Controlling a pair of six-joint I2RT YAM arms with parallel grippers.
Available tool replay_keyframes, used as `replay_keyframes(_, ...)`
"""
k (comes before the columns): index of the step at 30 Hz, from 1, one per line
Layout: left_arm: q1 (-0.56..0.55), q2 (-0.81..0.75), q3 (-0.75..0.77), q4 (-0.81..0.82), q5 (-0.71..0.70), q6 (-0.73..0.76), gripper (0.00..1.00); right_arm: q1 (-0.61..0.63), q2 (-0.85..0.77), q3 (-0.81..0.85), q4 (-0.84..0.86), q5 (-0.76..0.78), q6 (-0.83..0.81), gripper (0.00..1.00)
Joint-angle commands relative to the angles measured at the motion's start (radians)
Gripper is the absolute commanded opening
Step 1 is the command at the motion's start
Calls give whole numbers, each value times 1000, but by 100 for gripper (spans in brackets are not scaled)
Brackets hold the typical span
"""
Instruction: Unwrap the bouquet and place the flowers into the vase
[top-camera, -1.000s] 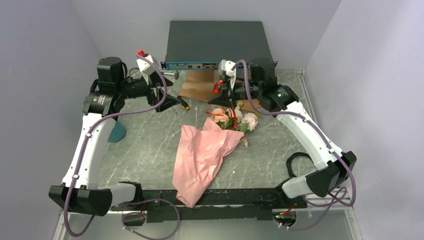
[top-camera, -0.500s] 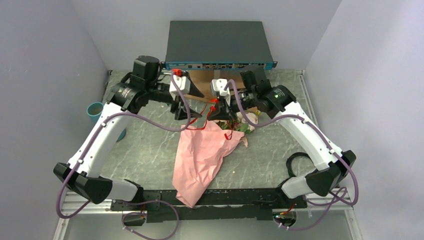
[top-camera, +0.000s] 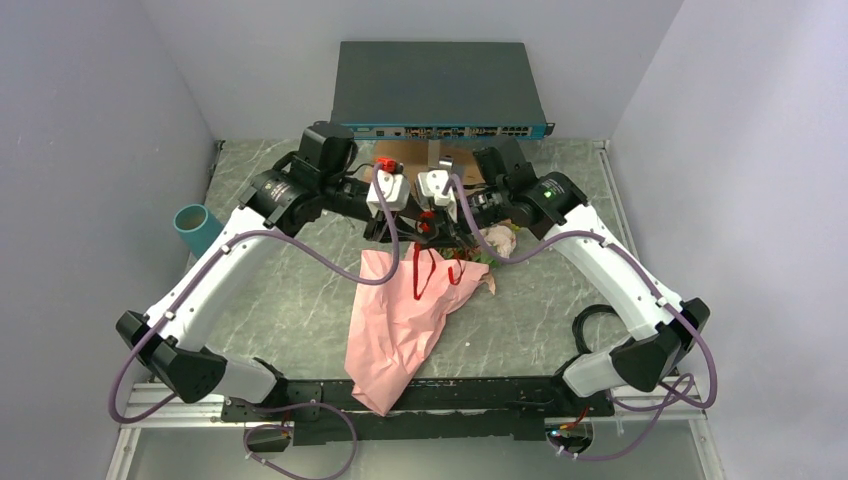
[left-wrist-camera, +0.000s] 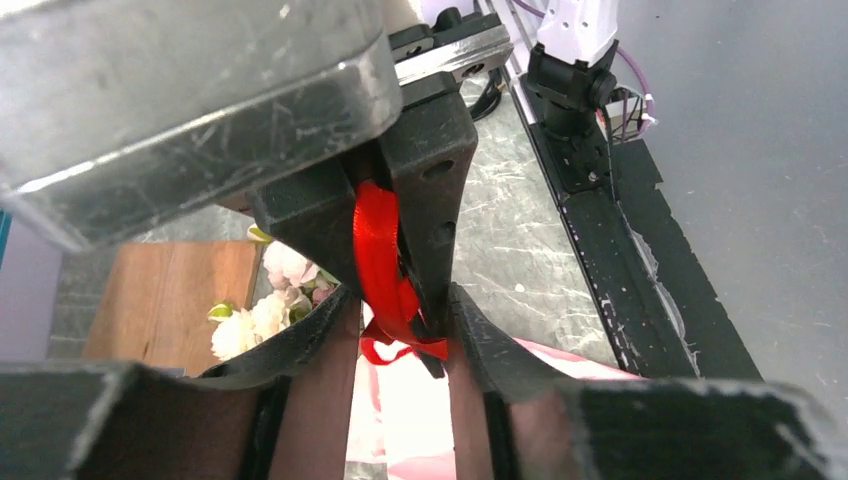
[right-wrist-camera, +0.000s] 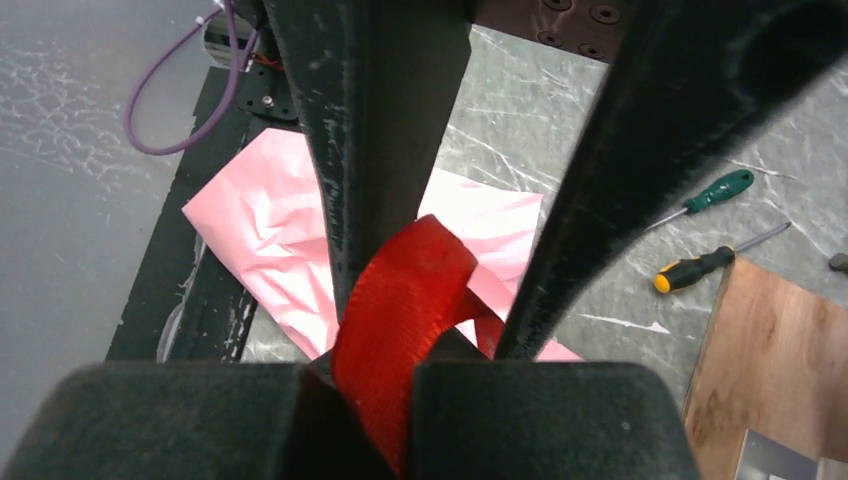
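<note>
The bouquet lies mid-table: crinkled pink paper (top-camera: 395, 320) with the flowers (top-camera: 500, 240) at its far end, mostly hidden by the arms. A red ribbon (top-camera: 418, 270) hangs in loops over the paper. My right gripper (top-camera: 434, 226) is shut on the ribbon (right-wrist-camera: 400, 300). My left gripper (top-camera: 404, 228) faces it, jaws still apart, its fingers (right-wrist-camera: 370, 150) straddling the ribbon (left-wrist-camera: 375, 250) and the tip of the right gripper (left-wrist-camera: 430, 190). Cream blooms (left-wrist-camera: 265, 305) show below. The teal vase (top-camera: 197, 228) stands at the left edge.
A dark rack unit (top-camera: 435, 85) sits at the back, with a wooden board (right-wrist-camera: 770, 370) in front of it. Two screwdrivers, green (right-wrist-camera: 715, 190) and orange-tipped (right-wrist-camera: 700, 268), lie near the board. A black rail (top-camera: 450, 395) runs along the near edge.
My left arm swung from the left side to the centre, meeting the right gripper, and its jaws narrowed. The right gripper came down a little with the ribbon, which now hangs over the paper. The vase came into fuller view.
</note>
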Motion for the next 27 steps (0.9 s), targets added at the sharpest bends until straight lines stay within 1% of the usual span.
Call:
replay_keyframes(1, -21, -5, 1, 42, -33, -13, 27, 4, -9, 29, 20, 3, -26, 0)
replay_keyframes(3, -21, -11, -8, 46, -55, -16, 20, 4, -16, 19, 34, 5, -20, 0)
replay_keyframes(6, -21, -24, -13, 57, -81, -38, 2, 4, -29, -2, 52, 10, -12, 0)
replay_keyframes(7, -19, -32, -13, 61, -87, -49, 0, 4, -32, -9, 59, 15, -7, 0)
replay_keyframes(10, -19, -53, -11, 58, -95, -59, 0, 4, -41, -33, 88, 34, 25, 0)
replay_keyframes(11, -19, -66, -11, 60, -100, -70, 0, 4, -42, -43, 97, 42, 38, 3)
replay_keyframes(13, -18, -88, -15, 69, -113, -96, 0, 2, -46, -55, 114, 61, 69, 11)
replay_keyframes(14, -13, -101, -17, 78, -124, -118, 0, -2, -48, -60, 127, 70, 87, 18)
replay_keyframes(17, 46, -135, -28, 105, -118, -196, 0, -31, -56, -77, 156, 65, 150, 46)
replay_keyframes(18, 78, -143, -32, 118, -108, -230, 0, -43, -60, -83, 167, 59, 167, 60)
replay_keyframes(19, 112, -152, -36, 125, -99, -265, 0, -53, -63, -89, 177, 54, 184, 72)
replay_keyframes(20, 149, -159, -39, 136, -87, -299, 0, -62, -67, -95, 183, 46, 193, 78)
replay_keyframes(22, 225, -167, -32, 158, -73, -386, 0, -77, -76, -110, 201, 39, 222, 84)
replay_keyframes(24, 301, -162, -9, 168, -63, -454, 0, -85, -88, -131, 222, 42, 249, 87)
replay_keyframes(27, 413, -128, 58, 160, -84, -547, 0, -91, -110, -167, 263, 54, 280, 89)
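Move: Hanging in the right hand's shut fingertips, the red ribbon is practically at that hand point; from the left hand it sits about 2 cm to the right, 2 cm lower and level fore and aft. Far below the left hand, some 33 cm down, the pink wrapping lies about 4 cm back and 3 cm left, the flowers roughly 12 cm ahead and 12 cm right, and the yellow-black screwdriver about 20 cm ahead and 12 cm left. Closing from half open, the left fingers pinch the red ribbon beside the right fingertips and nearly stay in place until the right hand opens wide and lets go. The left hand then draws the ribbon about 9 cm left, with some 5 cm each forward and up, swinging about 25 degrees counter-clockwise, while the right eases about 3 cm forward, slightly right and down. ##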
